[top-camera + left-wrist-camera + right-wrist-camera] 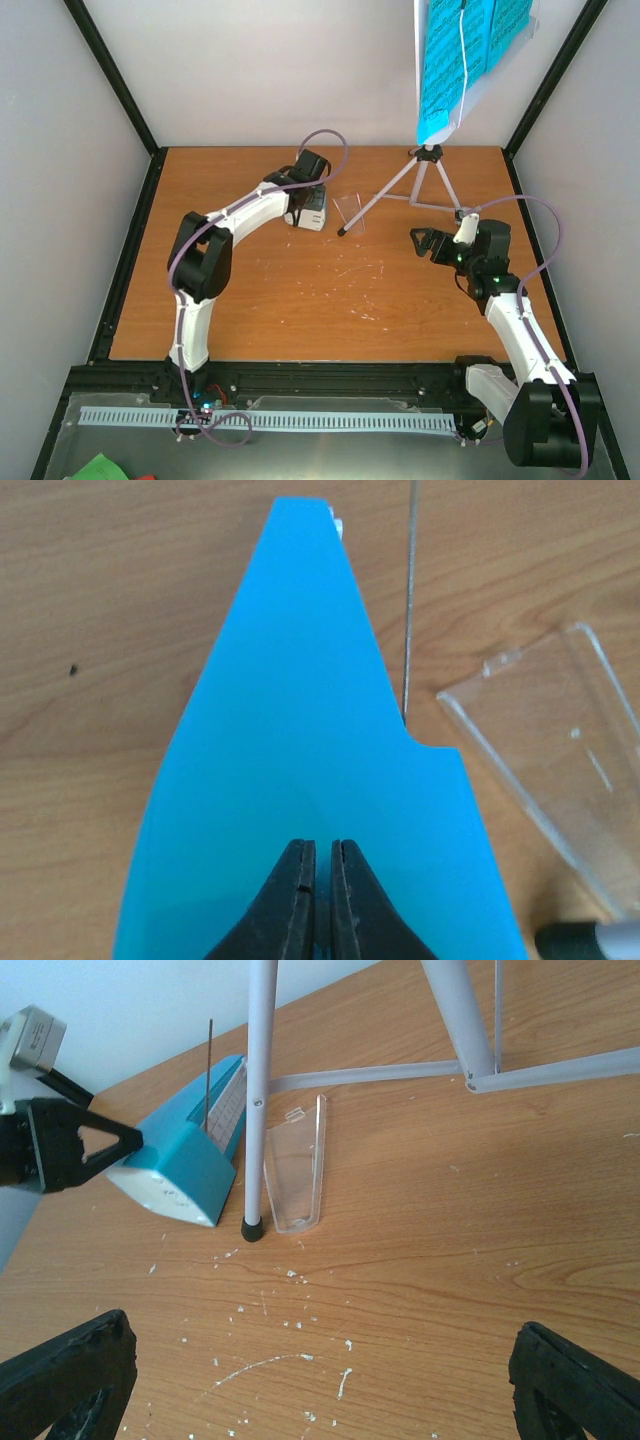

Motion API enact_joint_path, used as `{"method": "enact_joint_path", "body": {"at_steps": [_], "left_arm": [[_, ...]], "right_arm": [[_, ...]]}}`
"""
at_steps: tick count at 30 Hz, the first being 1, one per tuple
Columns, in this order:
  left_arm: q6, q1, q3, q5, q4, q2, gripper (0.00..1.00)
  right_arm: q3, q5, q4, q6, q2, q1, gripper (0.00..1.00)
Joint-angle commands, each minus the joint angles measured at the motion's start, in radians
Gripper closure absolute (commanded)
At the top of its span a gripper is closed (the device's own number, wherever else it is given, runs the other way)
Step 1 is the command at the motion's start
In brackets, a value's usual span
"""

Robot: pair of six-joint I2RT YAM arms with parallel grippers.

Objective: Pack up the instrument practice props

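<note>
The light-blue metronome lies on its side on the table, its white underside towards the right arm and its thin rod sticking out. My left gripper is right over its blue side, jaws shut, and I see nothing between them. The grey music stand stands at the back right, one leg planted beside the metronome. Bright-blue sheet-music pages rest on its desk. My right gripper hangs open over bare table, apart from everything.
A clear plastic cover lies next to the stand's leg tip and the metronome. White scuffs mark the wood below my right gripper. Black frame posts and grey walls close in the table on three sides.
</note>
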State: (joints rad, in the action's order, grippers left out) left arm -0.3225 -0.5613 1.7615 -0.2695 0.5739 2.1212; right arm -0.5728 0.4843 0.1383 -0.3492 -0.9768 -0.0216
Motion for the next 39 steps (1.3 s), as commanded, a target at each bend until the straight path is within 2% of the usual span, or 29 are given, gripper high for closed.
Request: {"method": "enact_joint_path", "body": {"at_steps": [1, 6, 14, 16, 18, 20, 22, 23, 25, 28, 35, 39], "left_arm": [[0.043, 0.001, -0.128, 0.038, -0.008, -0.123, 1.00], [0.065, 0.001, -0.320, 0.103, -0.039, -0.278, 1.00], [0.060, 0.001, -0.605, 0.237, 0.001, -0.552, 1.00], [0.050, 0.001, -0.655, 0.274, 0.025, -0.602, 0.96], [0.035, 0.001, -0.683, 0.293, 0.047, -0.642, 0.87], [0.010, 0.001, -0.687, 0.286, 0.073, -0.675, 0.57], [-0.012, 0.001, -0.665, 0.268, 0.106, -0.704, 0.32], [-0.019, 0.001, -0.651, 0.255, 0.118, -0.718, 0.21], [-0.027, 0.001, -0.606, 0.239, 0.138, -0.744, 0.10], [-0.028, 0.001, -0.522, 0.218, 0.153, -0.761, 0.01], [-0.002, 0.031, -0.253, 0.078, 0.254, -0.575, 0.01], [0.008, 0.146, -0.218, 0.264, 0.200, -0.460, 0.00]], "right_arm": [[-0.008, 0.003, 0.001, -0.014, 0.023, 0.006, 0.00], [-0.005, 0.002, 0.025, -0.014, 0.046, 0.006, 0.00], [0.004, 0.004, 0.038, -0.007, 0.033, 0.006, 0.00], [0.012, 0.003, 0.032, -0.013, 0.027, 0.006, 0.00], [0.012, 0.008, 0.025, -0.011, 0.019, 0.006, 0.00], [-0.002, 0.000, 0.041, 0.007, 0.004, 0.008, 0.00], [-0.020, -0.026, 0.066, 0.027, -0.010, 0.007, 0.00], [-0.031, -0.036, 0.076, 0.035, -0.015, 0.007, 0.00], [-0.052, -0.052, 0.095, 0.043, -0.024, 0.007, 0.00], [-0.074, -0.072, 0.111, 0.026, -0.031, 0.007, 0.00], [-0.072, -0.011, 0.105, -0.035, -0.034, 0.007, 0.00], [-0.076, 0.083, 0.095, -0.067, -0.039, 0.007, 0.00]]}}
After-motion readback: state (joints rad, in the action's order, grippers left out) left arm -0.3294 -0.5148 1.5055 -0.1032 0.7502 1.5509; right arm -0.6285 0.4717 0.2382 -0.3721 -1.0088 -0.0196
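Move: My left hand already has the metronome pinched on its upper side near the base; the metronome's middle lies about 4 cm ahead and 5 cm below. The bare table spot it is going to is roughly 15 cm back and 6 cm left. The clear cover lies some 2 cm ahead and 7 cm right, with the music stand's near foot 3 cm back and 6 cm right. From my right hand, the metronome is around 19 cm ahead and 21 cm left. Keeping the pinch, I drag the metronome with my left hand level over the table, about 17 cm back and some 6 cm left, away from the clear cover and the stand's foot, turning some 10 degrees clockwise on the way. There I open my fingers wide, let go, and rise about 14 cm while swinging forward again over the narrow end. ##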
